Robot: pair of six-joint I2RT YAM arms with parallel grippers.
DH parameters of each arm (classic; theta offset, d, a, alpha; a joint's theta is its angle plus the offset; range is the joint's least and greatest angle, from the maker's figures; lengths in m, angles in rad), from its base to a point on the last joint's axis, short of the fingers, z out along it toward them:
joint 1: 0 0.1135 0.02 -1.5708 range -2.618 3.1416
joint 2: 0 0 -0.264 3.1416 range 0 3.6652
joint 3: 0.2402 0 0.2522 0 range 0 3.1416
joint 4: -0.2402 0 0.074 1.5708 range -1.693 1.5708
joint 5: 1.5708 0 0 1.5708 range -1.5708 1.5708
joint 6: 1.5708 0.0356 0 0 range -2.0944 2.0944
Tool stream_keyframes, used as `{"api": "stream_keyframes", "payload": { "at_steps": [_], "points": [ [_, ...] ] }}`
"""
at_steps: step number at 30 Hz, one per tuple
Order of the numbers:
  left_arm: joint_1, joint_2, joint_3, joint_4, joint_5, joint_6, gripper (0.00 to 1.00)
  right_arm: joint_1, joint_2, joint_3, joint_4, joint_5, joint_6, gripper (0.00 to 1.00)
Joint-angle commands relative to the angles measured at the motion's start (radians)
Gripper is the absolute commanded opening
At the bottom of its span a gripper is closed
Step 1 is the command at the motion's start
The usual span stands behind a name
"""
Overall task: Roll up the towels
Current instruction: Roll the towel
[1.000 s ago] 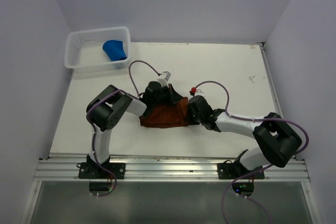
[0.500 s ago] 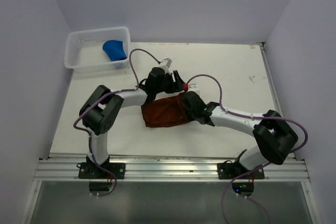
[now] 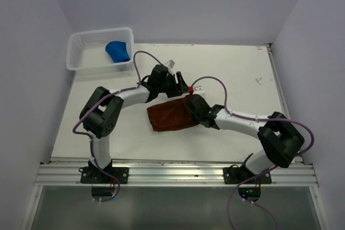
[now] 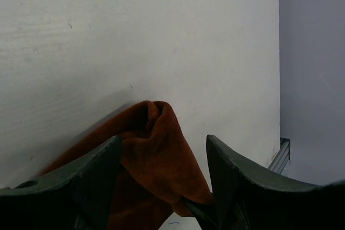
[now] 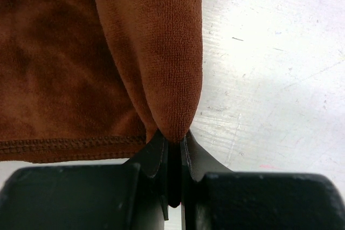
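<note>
The rust-brown towel lies folded over on the white table between both arms. In the right wrist view my right gripper is shut on a rounded fold of that rust-brown towel at its right edge. From above, the right gripper sits at the cloth's upper right corner. My left gripper hovers just beyond the far edge. It stands open, with a raised hump of the towel loose between its fingers. The blue towel lies bunched in the basket.
The white mesh basket stands at the table's far left corner. White walls close in on the left, the back and the right. A metal rail runs along the near edge by the arm bases.
My left gripper has opened, let go of the brown towel and drawn back toward the far side. The right gripper has carried its edge up and slightly toward the far side, so the cloth lies flatter.
</note>
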State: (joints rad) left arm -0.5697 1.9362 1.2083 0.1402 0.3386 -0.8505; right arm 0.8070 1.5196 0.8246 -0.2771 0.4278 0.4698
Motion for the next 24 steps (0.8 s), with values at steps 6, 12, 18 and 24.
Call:
{"api": "stream_keyframes", "payload": {
  "at_steps": [6,12,18,24],
  "points": [
    [-0.094,-0.002,-0.027,0.020,0.045,-0.072,0.68,0.006,0.024,0.016,0.018,0.032,-0.002,0.00],
    [-0.102,0.032,-0.024,0.028,-0.027,-0.059,0.68,0.011,0.002,-0.001,0.029,0.029,0.001,0.00],
    [-0.101,0.069,0.060,-0.084,-0.102,0.024,0.52,0.018,-0.018,-0.038,0.045,0.052,-0.010,0.00],
    [-0.088,0.124,0.106,-0.103,-0.131,0.053,0.44,0.037,-0.062,-0.076,0.087,0.074,-0.016,0.00]
  ]
}}
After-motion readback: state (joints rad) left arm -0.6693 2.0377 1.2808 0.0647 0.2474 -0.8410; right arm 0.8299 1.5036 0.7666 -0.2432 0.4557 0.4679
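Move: The far end of the brown towel's folded right edge lies about 4 cm back, 3 cm right and 6 cm below the open left hand. The towel's flat part is centred some 11 cm back and 6 cm left, around 8 cm lower; the right gripper stands roughly 13 cm back and 7 cm right. From the right hand, already pinching the near end of that edge, the far end is some 9 cm ahead and 4 cm left, about level. The right fingers keep their pinch on the near end of the fold, easing down and slightly back by about 1 cm. The left hand swings back about 5 cm and right some 3 cm while sinking, then comes forward again about 3 cm and lower, 4 cm down in all, its fingers closing by about a third around the fold's far end; their touch isn't certain. ##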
